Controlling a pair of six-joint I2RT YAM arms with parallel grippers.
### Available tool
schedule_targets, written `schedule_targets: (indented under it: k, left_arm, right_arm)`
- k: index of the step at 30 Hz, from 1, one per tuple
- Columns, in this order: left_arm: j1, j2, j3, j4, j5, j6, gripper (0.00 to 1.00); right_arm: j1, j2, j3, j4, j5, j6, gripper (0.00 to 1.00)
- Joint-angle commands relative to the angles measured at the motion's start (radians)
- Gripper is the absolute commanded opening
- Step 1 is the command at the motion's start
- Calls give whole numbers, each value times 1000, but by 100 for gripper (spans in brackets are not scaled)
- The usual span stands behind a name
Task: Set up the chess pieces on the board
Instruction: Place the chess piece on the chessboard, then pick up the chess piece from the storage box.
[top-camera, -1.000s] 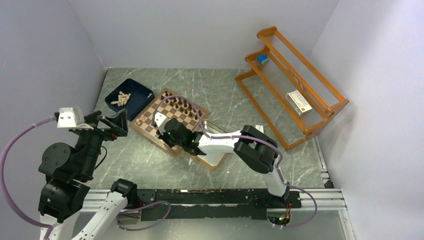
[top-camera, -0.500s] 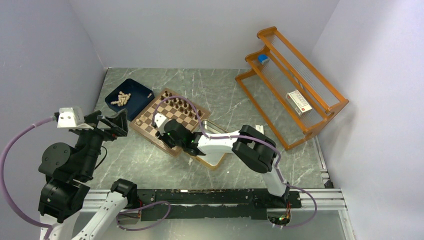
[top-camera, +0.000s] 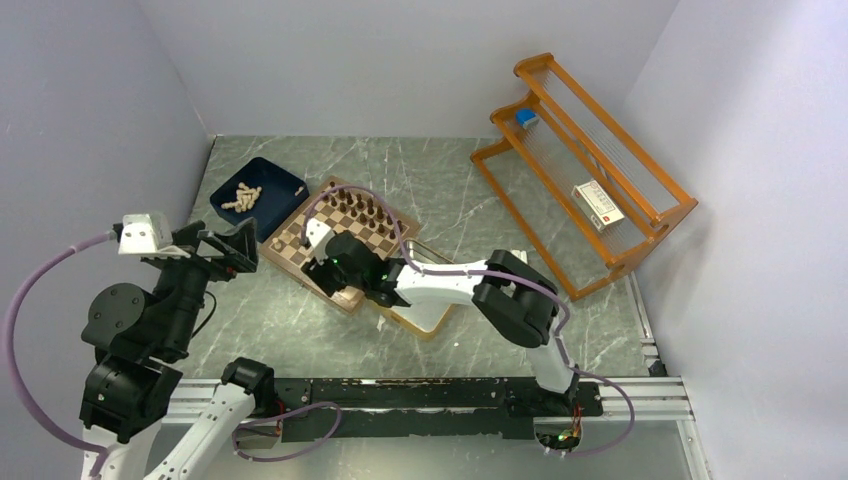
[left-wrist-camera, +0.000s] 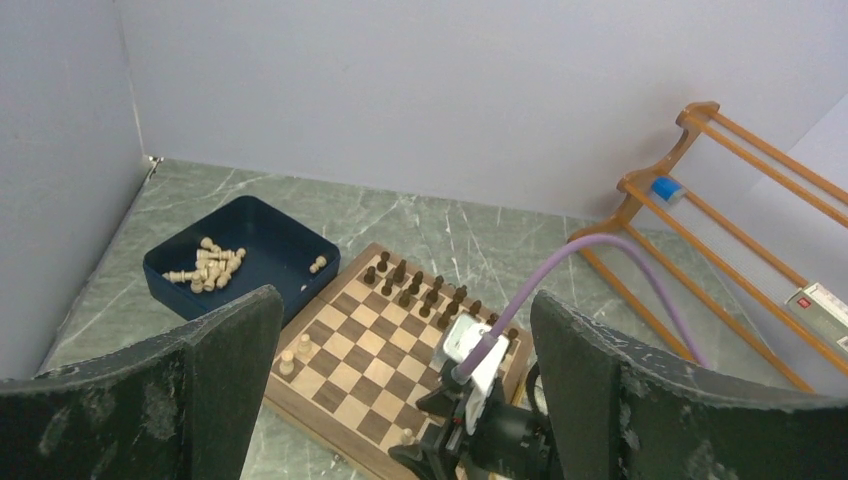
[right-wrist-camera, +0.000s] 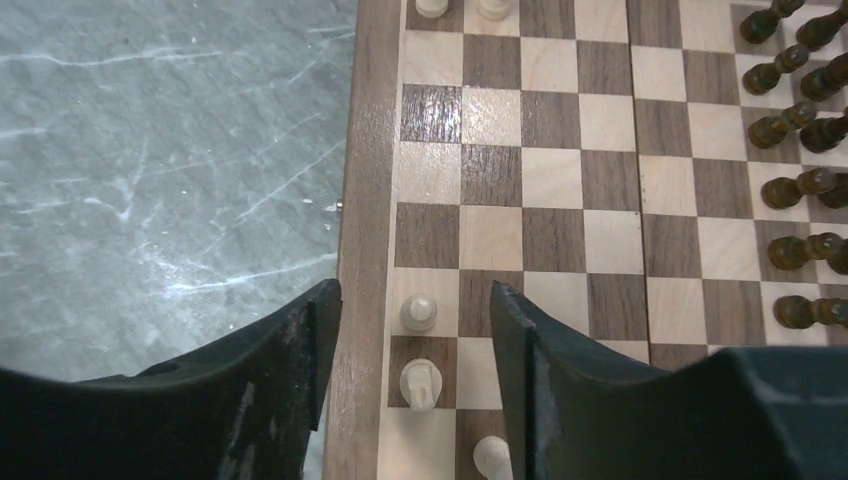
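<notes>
The board (top-camera: 300, 236) lies mid-table with dark chess pieces (top-camera: 358, 208) lined along its far side. My right gripper (top-camera: 333, 283) hovers over the board's near rim, open. In the right wrist view its fingers (right-wrist-camera: 310, 340) stand apart around two upright pale pieces (right-wrist-camera: 419, 313) (right-wrist-camera: 421, 383) on the edge squares of the board (right-wrist-camera: 520, 180), touching neither. A third pale piece (right-wrist-camera: 490, 455) stands by the right finger. My left gripper (top-camera: 225, 250) hangs raised at the left, open and empty (left-wrist-camera: 400, 330).
A navy tray (top-camera: 262, 186) holding several loose pale pieces (top-camera: 240, 197) sits beyond the board's left corner. A silver tin (top-camera: 425, 315) lies under the right arm. An orange wooden rack (top-camera: 580, 170) stands at the back right. Walls close in on the left and back.
The right gripper's jaws have spread apart over the board's near edge, and that arm has risen slightly. The left arm has barely moved.
</notes>
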Motion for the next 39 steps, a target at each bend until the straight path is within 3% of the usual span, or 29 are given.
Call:
schedule_targets:
  k: [1, 6, 15, 21, 25, 28, 33, 36, 39]
  left_arm:
    - [-5, 13, -32, 36, 26, -7, 98]
    - [-5, 47, -42, 51, 66, -11, 98]
    - [-5, 146, -86, 38, 113, -32, 100]
    - [-5, 290, -156, 81, 135, -67, 100]
    - [-4, 436, -152, 104, 46, -11, 100]
    - [5, 561, -99, 111, -23, 15, 80]
    - [136, 704, -44, 208, 49, 6, 64]
    - [268, 790, -12, 266, 185, -18, 59]
    - [320, 866, 41, 285, 147, -1, 57]
  right_arm:
    - [-8, -118, 29, -12, 3, 53, 64]
    - [-23, -276, -71, 7, 41, 111, 99]
    - [-24, -573, -332, -16, 158, 234, 100]
    - [-24, -725, -451, -102, 249, 251, 100]
    - [-24, -801, -509, -145, 317, 256, 100]
    - [-24, -876, -576, -115, 298, 246, 100]
    - [-24, -1003, -670, -37, 245, 213, 100]
    - [-24, -1041, -694, -19, 269, 194, 100]
    - [-24, -1054, -701, -8, 264, 169, 100]
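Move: The pile of white chess pieces in the navy tray lies about 29 cm ahead of the left hand, 6 cm to its left and 39 cm below; a loose white piece lies some 30 cm ahead and 6 cm right. The right hand's newly set white piece stands right under its fingers, about 3 cm down, with a white pawn 5 cm right and 1 cm farther out, and the metal tray's middle 19 cm right and 1 cm back. Left hand sinks and advances about 20 cm towards the pile, tipping down, narrowing; right opens wider, withdrawing right-upward. ##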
